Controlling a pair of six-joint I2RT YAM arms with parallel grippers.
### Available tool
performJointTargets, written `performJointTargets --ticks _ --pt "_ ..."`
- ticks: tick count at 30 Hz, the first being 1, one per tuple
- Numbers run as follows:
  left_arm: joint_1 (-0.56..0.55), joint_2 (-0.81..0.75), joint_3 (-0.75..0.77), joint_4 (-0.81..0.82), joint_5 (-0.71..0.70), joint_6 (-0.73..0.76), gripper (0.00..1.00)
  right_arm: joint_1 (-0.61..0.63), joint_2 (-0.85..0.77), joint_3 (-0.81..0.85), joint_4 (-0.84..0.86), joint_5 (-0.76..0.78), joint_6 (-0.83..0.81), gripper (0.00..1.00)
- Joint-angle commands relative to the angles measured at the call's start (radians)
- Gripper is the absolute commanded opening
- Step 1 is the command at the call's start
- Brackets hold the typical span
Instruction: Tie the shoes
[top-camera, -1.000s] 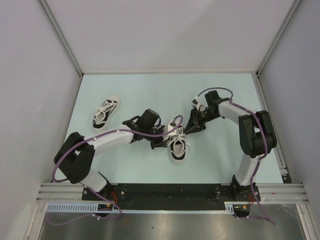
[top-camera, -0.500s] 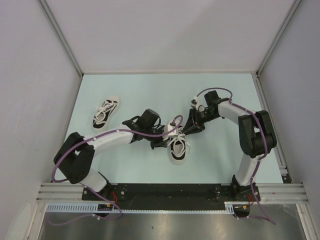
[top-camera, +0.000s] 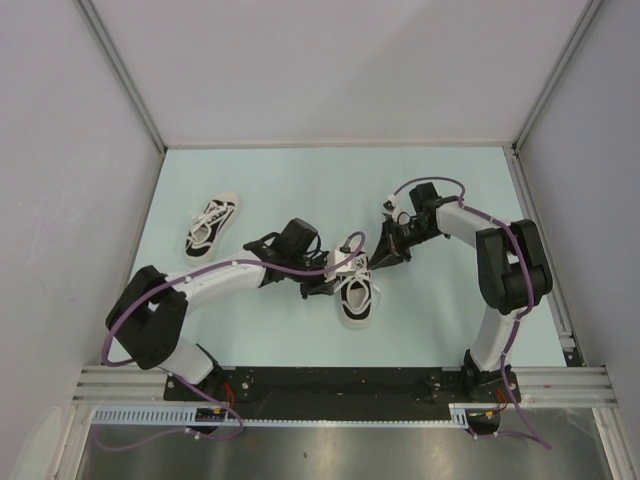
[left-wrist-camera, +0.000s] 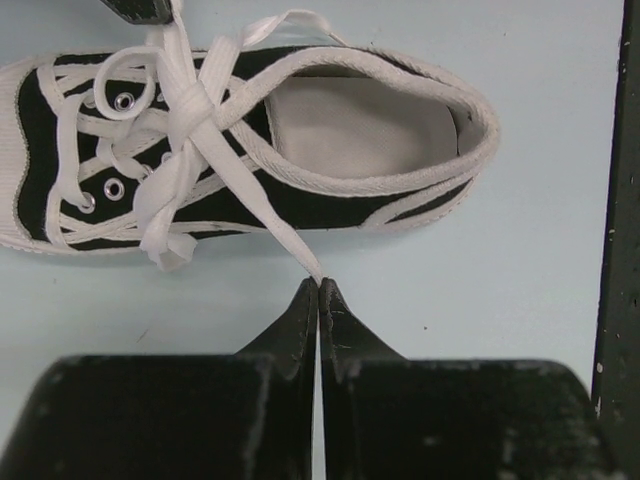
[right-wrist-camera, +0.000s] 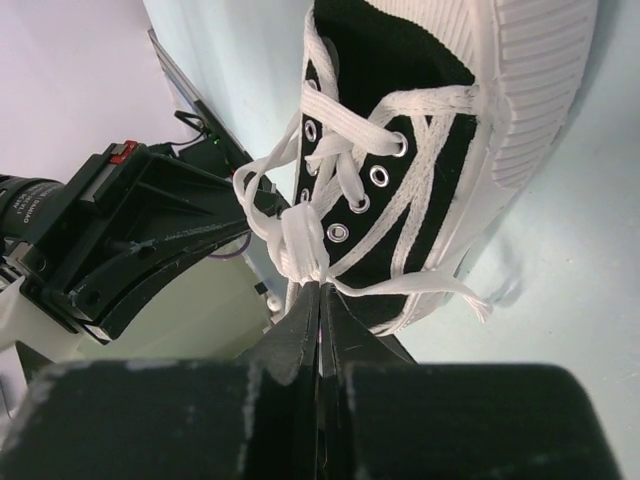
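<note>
One black sneaker (top-camera: 355, 288) with a white sole lies mid-table between my grippers. It also shows in the left wrist view (left-wrist-camera: 300, 150) and the right wrist view (right-wrist-camera: 400, 140). Its white laces are gathered in a knot (left-wrist-camera: 192, 98) over the eyelets. My left gripper (top-camera: 322, 284) is shut on a lace strand (left-wrist-camera: 275, 228) at its fingertips (left-wrist-camera: 319, 284), on the shoe's left. My right gripper (top-camera: 380, 260) is shut on a lace loop right at the knot (right-wrist-camera: 303, 240), on the shoe's right. The second sneaker (top-camera: 212, 222) lies apart at the far left, laces loose.
Grey walls enclose the pale blue table (top-camera: 330, 180) on three sides. A metal rail (top-camera: 340, 385) runs along the near edge by the arm bases. The left arm's body shows in the right wrist view (right-wrist-camera: 120, 230), close behind the shoe.
My right gripper has closed on the lace, almost without moving from its place. The left gripper has held still.
</note>
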Motion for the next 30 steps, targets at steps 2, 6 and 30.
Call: performJointTargets --ticks 2,6,30 --pt "0.005 -0.067 -0.034 -0.016 -0.008 0.054 0.00 -0.035 -0.018 0.005 -0.014 -0.006 -0.017 0.00" --pt "0.013 -0.093 -0.064 -0.046 -0.021 0.098 0.00 -0.037 -0.030 0.006 -0.008 -0.005 -0.015 0.00" --pt "0.194 -0.183 -0.077 0.014 0.070 0.048 0.46 0.005 -0.067 0.006 0.005 0.008 -0.043 0.00"
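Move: The left hand already pinches the end of a lace; the bow's knot it runs from lies about 5 cm ahead and 7 cm to its right, roughly level, with the collar of the shoe 7 cm to the right and 1 cm back. The other shoe stands some 26 cm to the left and 15 cm farther out. The right hand, shut on lace beside the knot, has it about 2 cm to its left, 1 cm back and 1 cm below. Keeping its pinch on the lace end, the left hand draws it away from the knot, some 5 cm to the left while easing back and down about 3 cm each, as the right hand stays shut on the lace by the knot and gives only about 1 cm to the right before partly returning. Then the left fingers open a little under halfway and let go of the lace end, and the hand swings forward and rises about 2 cm, clear of the shoe on its left side. ##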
